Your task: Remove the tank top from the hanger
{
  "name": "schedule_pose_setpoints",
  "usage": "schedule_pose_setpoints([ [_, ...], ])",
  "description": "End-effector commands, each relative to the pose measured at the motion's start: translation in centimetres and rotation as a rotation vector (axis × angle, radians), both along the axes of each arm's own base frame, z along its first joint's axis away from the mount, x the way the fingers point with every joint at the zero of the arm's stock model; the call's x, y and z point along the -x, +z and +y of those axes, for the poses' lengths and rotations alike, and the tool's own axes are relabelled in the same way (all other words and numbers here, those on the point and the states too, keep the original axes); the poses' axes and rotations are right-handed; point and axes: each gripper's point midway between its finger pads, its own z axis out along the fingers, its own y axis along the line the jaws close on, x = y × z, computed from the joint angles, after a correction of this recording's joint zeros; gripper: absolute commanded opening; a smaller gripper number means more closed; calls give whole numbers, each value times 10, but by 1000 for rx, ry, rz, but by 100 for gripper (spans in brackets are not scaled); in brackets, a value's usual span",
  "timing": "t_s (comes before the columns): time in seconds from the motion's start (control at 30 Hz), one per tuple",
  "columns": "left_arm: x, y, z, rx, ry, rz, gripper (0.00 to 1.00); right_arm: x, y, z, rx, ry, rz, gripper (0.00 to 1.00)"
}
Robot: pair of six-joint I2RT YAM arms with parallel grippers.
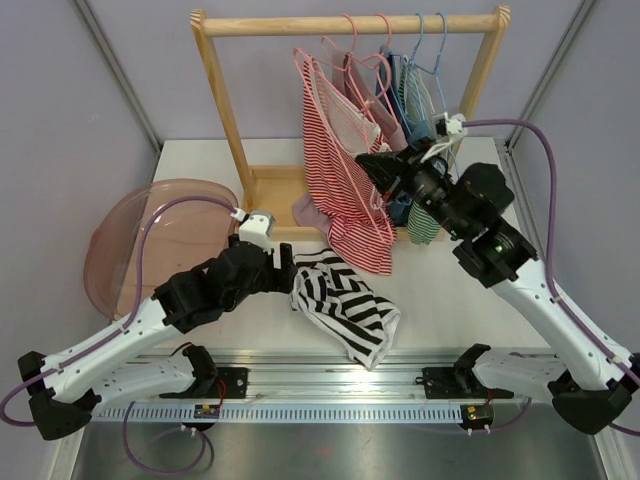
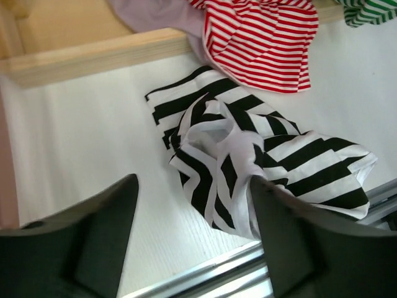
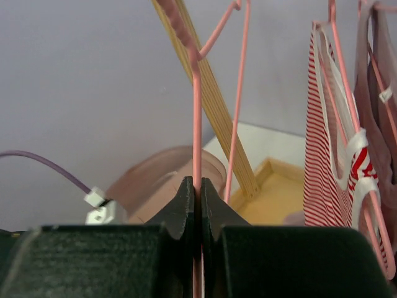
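Observation:
A black-and-white striped tank top (image 1: 345,305) lies crumpled on the table near the front rail, off any hanger; it also shows in the left wrist view (image 2: 248,155). My left gripper (image 1: 285,272) is open and well above its left edge (image 2: 192,205). My right gripper (image 1: 373,166) is raised at the rack and shut (image 3: 197,192) on the thin wire of a bare pink hanger (image 3: 196,112). A red-and-white striped tank top (image 1: 340,170) hangs on another pink hanger beside it.
A wooden rack (image 1: 345,22) with a tray base (image 1: 270,190) stands at the back and holds several hangers with garments, among them a green striped one (image 1: 425,225). A mauve cloth (image 1: 312,212) lies in the tray. A pink bowl (image 1: 150,235) sits at the left.

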Motion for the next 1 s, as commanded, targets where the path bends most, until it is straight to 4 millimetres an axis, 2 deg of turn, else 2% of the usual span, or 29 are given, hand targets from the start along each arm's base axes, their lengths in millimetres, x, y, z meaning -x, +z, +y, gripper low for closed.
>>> schedule_pose_setpoints([
  [0.0, -1, 39, 23, 18, 80, -60, 85, -19, -33, 10, 164, -76, 127, 0],
  [0.03, 2, 38, 34, -9, 95, -57, 99, -20, -32, 13, 180, -80, 125, 0],
  [0.07, 4, 42, 38, -14, 96, -61, 99, -18, -22, 15, 186, -96, 113, 0],
  [0.13, 9, 47, 51, -44, 110, -65, 99, -25, -26, 24, 210, -102, 127, 0],
  [0.27, 14, 52, 71, -80, 124, -95, 99, -37, -8, 34, 183, -133, 139, 0],
  [0.3, 14, 48, 75, -98, 123, -104, 99, -48, -17, 43, 208, -141, 156, 0],
  [0.43, 13, 43, 83, -90, 157, -131, 99, -71, -5, 61, 246, -175, 168, 0],
  [0.47, 13, 43, 83, -83, 160, -132, 99, -74, 13, 57, 222, -199, 154, 0],
  [0.5, 13, 42, 83, -81, 167, -130, 99, -88, 0, 69, 253, -210, 177, 0],
  [0.53, 13, 39, 86, -95, 174, -125, 99, -89, 24, 67, 224, -223, 143, 0],
  [0.57, 13, 38, 87, -101, 182, -122, 99, -95, 19, 68, 249, -240, 163, 0],
  [0.6, 12, 36, 88, -108, 187, -118, 99, -108, 5, 81, 277, -240, 181, 0],
  [0.63, 12, 35, 88, -114, 189, -116, 99, -109, 22, 82, 250, -242, 155, 0],
  [0.7, 13, 35, 86, -112, 179, -112, 99, -119, 22, 89, 245, -256, 159, 0],
  [0.73, 13, 35, 85, -107, 176, -112, 99, -131, 8, 99, 265, -260, 173, 0],
  [0.77, 13, 36, 85, -104, 174, -112, 99, -132, 18, 97, 248, -273, 164, 0],
  [0.8, 13, 35, 85, -103, 174, -111, 99, -141, 5, 105, 269, -275, 180, 0],
  [0.83, 14, 35, 86, -101, 178, -113, 99, -145, 1, 109, 274, -275, 182, 0],
  [0.87, 14, 35, 87, -100, 178, -114, 99, -145, 6, 109, 265, -276, 173, 0],
  [0.9, 14, 35, 86, -96, 174, -114, 99, -151, -3, 114, 281, -279, 179, 0],
  [0.97, 16, 37, 84, -80, 162, -117, 99, -155, -2, 115, 278, -283, 175, 0],
])
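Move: The right hand holds the empty pink hanger; the free stretch of the rack bar it is taken to lies about 23 cm ahead, 13 cm left and 12 cm above. From that hand, the red-striped top hangs some 15 cm ahead, 6 cm left and 18 cm lower, and the rack's left post stands 22 cm ahead and 27 cm left. From the left hand, the tank top lies roughly 12 cm right, 3 cm ahead and 12 cm below, and the pink tray 26 cm left and 10 cm ahead. The right arm, still pinching the empty hanger, dips about 5 cm while heading forward and left, then climbs back as it carries on past the front of the red-striped top to the open left part of the bar, some 15 cm forward and 12 cm left in all, turning about 15 degrees clockwise and sinking slightly at the end with the hook at the bar. Meanwhile the left hand finishes opening wide and draws clear of the tank top, rising a few centimetres and going about 8 cm left towards the tray, then waits. ##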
